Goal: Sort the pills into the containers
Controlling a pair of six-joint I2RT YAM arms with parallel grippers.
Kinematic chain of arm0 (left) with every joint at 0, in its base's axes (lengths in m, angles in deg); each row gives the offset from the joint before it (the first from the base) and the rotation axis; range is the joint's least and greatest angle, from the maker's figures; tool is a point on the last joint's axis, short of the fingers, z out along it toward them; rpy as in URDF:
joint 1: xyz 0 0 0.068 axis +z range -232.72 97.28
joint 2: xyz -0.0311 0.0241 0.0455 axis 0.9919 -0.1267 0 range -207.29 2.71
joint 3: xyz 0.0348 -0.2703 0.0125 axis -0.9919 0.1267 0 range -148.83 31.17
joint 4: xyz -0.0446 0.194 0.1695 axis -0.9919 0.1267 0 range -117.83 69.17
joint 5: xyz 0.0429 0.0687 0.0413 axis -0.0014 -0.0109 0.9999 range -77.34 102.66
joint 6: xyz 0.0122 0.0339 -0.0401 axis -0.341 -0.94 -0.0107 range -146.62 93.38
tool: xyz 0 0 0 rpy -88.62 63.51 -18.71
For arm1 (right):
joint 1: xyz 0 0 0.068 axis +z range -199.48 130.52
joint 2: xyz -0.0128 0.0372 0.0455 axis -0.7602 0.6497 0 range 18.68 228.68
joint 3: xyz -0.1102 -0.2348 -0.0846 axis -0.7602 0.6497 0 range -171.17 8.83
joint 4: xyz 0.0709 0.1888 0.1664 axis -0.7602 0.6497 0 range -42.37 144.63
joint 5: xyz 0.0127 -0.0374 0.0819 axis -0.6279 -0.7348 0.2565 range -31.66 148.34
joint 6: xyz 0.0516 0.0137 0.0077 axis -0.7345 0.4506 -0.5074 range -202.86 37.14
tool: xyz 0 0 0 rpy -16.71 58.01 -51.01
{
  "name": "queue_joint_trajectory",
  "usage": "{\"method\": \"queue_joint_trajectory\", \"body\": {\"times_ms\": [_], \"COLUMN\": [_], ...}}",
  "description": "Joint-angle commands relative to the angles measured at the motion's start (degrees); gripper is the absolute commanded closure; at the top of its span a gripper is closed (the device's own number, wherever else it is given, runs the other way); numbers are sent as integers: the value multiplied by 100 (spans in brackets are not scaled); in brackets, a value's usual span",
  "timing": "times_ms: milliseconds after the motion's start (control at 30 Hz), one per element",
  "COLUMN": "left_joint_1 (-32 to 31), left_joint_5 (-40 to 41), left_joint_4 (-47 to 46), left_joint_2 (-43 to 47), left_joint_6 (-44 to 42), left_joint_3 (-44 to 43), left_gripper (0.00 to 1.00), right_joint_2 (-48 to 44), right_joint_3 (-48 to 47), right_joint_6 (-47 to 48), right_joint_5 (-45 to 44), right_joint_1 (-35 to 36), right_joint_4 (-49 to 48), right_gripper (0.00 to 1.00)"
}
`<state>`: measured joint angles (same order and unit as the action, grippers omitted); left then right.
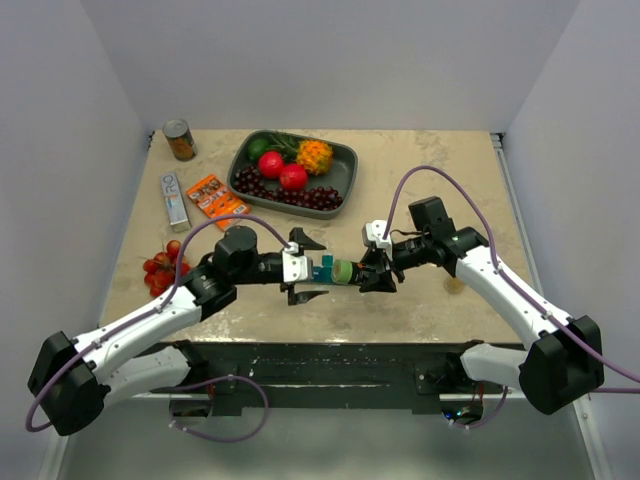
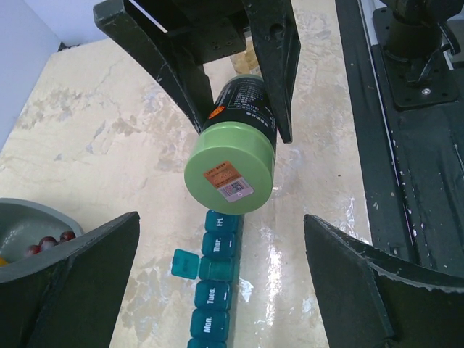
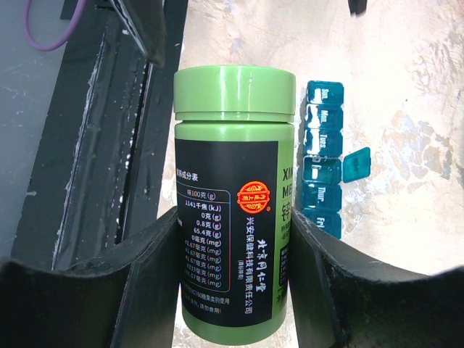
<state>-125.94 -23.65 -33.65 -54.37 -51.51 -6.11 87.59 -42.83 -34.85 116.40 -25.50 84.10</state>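
My right gripper [image 3: 232, 250] is shut on a green pill bottle [image 3: 232, 196] with a dark label and a green cap [image 2: 230, 174]. It holds the bottle on its side well above the table [image 1: 343, 271]. Under the bottle lies the teal containers strip [image 2: 214, 290] [image 3: 322, 167]. One middle compartment's lid [image 2: 184, 262] is flipped open; the others are shut. My left gripper [image 2: 221, 243] stands wide open facing the cap, its fingers on either side of the strip, touching nothing. No pills are in view.
A dark grey tray [image 1: 340, 160] of fruit sits at the back. A can [image 1: 180, 140], a white tube [image 1: 175, 198], an orange packet [image 1: 215, 197] and a red fruit cluster [image 1: 165, 268] lie at the left. The table's dark front rail [image 2: 391, 145] runs close by.
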Motion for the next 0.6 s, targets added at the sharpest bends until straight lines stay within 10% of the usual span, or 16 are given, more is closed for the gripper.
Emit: {"method": "queue_joint_trajectory", "body": {"times_ms": [0, 567], "left_joint_1": [-55, -266], "left_joint_5": [-227, -385], "left_joint_4": [-638, -1272], "left_joint_2": [-172, -998], "left_joint_6": [61, 801], "left_joint_3": [-219, -447], "left_gripper": [1, 26], "right_joint_2": [-149, -184], "right_joint_3": [-55, -29], "right_joint_6": [112, 95], "right_joint_5": [285, 285], "right_joint_1": [-26, -26], "right_joint_4": [-34, -61], "right_gripper": [100, 100]}}
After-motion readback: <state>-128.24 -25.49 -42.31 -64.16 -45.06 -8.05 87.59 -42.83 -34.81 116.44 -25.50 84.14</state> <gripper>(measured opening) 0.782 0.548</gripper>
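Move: The green cap of the pill bottle, held by the right gripper, lies about 5 cm to the left gripper's right, level with it fore and aft and roughly 1 cm lower. On the table some 17 cm below that gripper, the pill organizer is about 5 cm ahead and 2 cm right; the fruit tray is some 29 cm ahead and 6 cm left. From the right gripper the cap is about 6 cm left, in line fore and aft, roughly 2 cm lower. Bring the left gripper about 3.5 cm to the right, sinking roughly 1 cm, until its fingers straddle the bottle's green cap. Tip the wrist only slightly, and partway in start closing the wide-open fingers by about a fifth of their range. Keep the right gripper still, holding the bottle. ##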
